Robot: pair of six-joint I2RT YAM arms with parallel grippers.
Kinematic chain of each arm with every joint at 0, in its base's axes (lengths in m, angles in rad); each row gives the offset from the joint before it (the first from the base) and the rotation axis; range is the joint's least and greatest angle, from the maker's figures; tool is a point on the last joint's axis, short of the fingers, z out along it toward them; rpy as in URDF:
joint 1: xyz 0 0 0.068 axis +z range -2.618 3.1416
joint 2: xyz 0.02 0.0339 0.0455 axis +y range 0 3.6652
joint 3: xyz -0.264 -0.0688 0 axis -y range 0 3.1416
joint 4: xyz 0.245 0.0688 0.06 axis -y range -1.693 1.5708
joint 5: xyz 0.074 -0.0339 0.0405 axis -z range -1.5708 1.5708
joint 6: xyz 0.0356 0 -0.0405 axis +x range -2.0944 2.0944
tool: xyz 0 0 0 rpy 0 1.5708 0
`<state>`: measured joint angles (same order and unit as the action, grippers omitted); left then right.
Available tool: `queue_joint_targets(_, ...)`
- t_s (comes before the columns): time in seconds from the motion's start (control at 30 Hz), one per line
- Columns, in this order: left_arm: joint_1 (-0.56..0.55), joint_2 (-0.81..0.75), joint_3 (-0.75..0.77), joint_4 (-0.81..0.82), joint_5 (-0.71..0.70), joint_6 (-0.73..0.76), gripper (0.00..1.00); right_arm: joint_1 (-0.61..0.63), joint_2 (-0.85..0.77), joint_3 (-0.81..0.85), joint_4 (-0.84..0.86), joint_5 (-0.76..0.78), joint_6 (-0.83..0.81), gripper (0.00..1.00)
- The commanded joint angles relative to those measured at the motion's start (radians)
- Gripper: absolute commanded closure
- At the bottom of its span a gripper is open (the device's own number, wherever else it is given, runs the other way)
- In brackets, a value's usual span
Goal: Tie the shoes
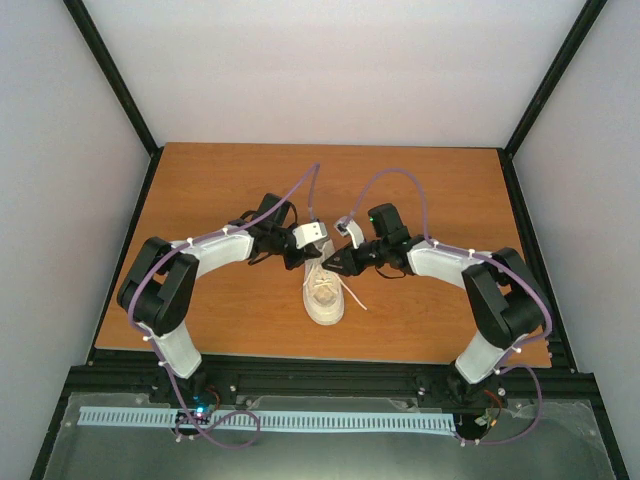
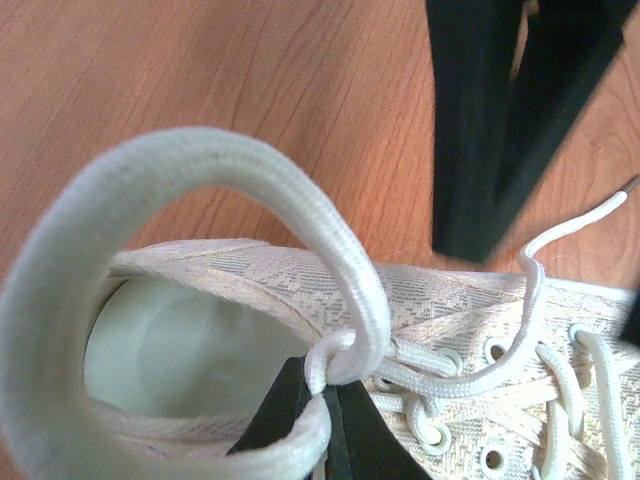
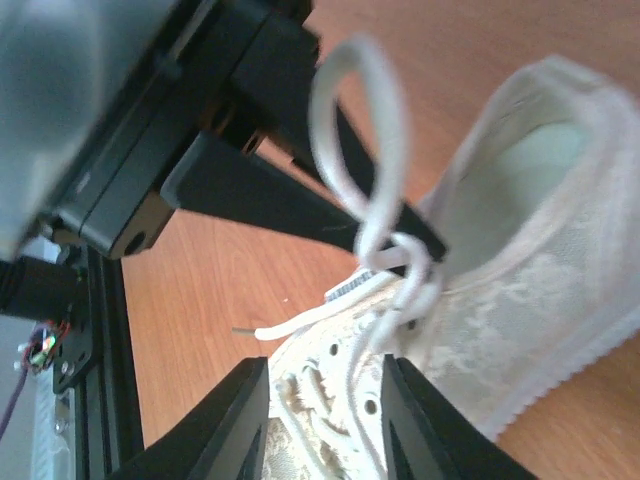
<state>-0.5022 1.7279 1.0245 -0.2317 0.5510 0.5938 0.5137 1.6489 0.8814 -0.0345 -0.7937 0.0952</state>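
Observation:
The cream sneaker (image 1: 324, 295) lies mid-table, toe toward the arms. In the left wrist view my left gripper (image 2: 326, 392) is shut on the base of a thick white lace loop (image 2: 300, 190), which arches over the shoe's opening (image 2: 180, 350). My right gripper (image 3: 325, 405) is open, its fingers (image 3: 225, 430) straddling the eyelet rows of the sneaker (image 3: 540, 290) with a lace strand lying loose between them. From that view the loop (image 3: 385, 110) rises from the left gripper (image 3: 405, 250). A free lace end (image 2: 590, 215) trails off the shoe's side.
The wooden tabletop (image 1: 200, 190) is bounded by black frame rails (image 1: 120, 80) and pale walls. Both arms meet over the shoe's tongue, with purple cables (image 1: 400, 175) arching above them. The right gripper's dark fingers (image 2: 480, 150) stand close beside the shoe.

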Motion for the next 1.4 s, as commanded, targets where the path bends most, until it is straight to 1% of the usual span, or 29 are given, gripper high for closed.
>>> queue_joint_targets(0.0, 0.004, -0.049, -0.01, 0.064, 0.0, -0.011, 0.99, -0.064, -0.022, 0.024, -0.021, 0.006, -0.02, 0.72)
queue_joint_targets(0.07, 0.004, -0.054, -0.011, 0.065, 0.001, -0.011, 0.99, -0.069, 0.041, 0.076, -0.038, 0.004, -0.019, 0.8)
queue_joint_targets(0.13, 0.004, -0.058, -0.013, 0.067, 0.003, -0.013, 0.99, -0.067, 0.108, 0.121, -0.029, -0.015, -0.007, 0.85)
queue_joint_targets(0.2, 0.004, -0.064, -0.016, 0.069, 0.01, -0.015, 0.99, -0.067, 0.159, 0.15, -0.007, -0.027, 0.011, 0.89)
queue_joint_targets(0.27, 0.004, -0.071, -0.02, 0.07, 0.014, -0.017, 0.99, -0.061, 0.19, 0.168, 0.012, -0.075, 0.018, 0.91)
queue_joint_targets(0.37, 0.004, -0.075, -0.024, 0.072, 0.017, -0.019, 0.99, -0.042, 0.211, 0.18, -0.005, -0.156, -0.012, 0.91)
queue_joint_targets(0.47, 0.004, -0.077, -0.023, 0.071, 0.022, -0.019, 0.99, -0.031, 0.215, 0.179, -0.038, -0.169, -0.047, 0.89)
queue_joint_targets(0.77, 0.004, -0.074, -0.017, 0.054, 0.016, -0.011, 0.99, -0.024, 0.194, 0.147, -0.039, -0.199, -0.084, 0.85)
queue_joint_targets(1.07, 0.004, -0.071, -0.006, 0.046, 0.041, -0.018, 0.99, 0.007, 0.236, 0.161, 0.053, -0.163, 0.003, 0.85)
queue_joint_targets(1.13, 0.004, -0.069, -0.006, 0.042, 0.045, -0.019, 0.99, 0.008, 0.235, 0.154, 0.075, -0.151, 0.02, 0.86)
queue_joint_targets(1.2, 0.004, -0.071, -0.007, 0.039, 0.046, -0.017, 0.99, 0.008, 0.225, 0.145, 0.084, -0.138, 0.024, 0.9)
queue_joint_targets(1.27, 0.005, -0.073, -0.007, 0.035, 0.048, -0.017, 0.99, 0.008, 0.209, 0.134, 0.087, -0.117, 0.024, 0.96)
queue_joint_targets(1.37, 0.012, -0.079, 0.0, 0.02, 0.06, -0.02, 0.99, 0.007, 0.174, 0.108, 0.083, -0.058, 0.015, 0.97)
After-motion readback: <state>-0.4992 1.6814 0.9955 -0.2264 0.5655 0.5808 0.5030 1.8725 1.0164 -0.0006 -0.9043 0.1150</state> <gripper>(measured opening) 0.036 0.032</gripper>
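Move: Just ahead of the right hand, the lace wrap at the left fingertips lies about 3 cm farther out, 2 cm to its left and 3 cm lower. The lace loop stands over it, some 4 cm ahead of the right hand, 3 cm left and about level. The shoe opening is roughly 7 cm ahead, 1 cm left and 6 cm down. For the left hand the wrap sits about 1 cm to its right and 1 cm below, neither ahead nor back. Swinging in at the left fingertips, the right hand first reaches nearly 5 cm forward, then sinks some 2.5 cm and comes back about as far while easing left. It hovers there partly open, then shuts its partly open fingers to pinch the lace beside the left tips. The left hand keeps its grip on the looped lace and rises about 1 cm. ##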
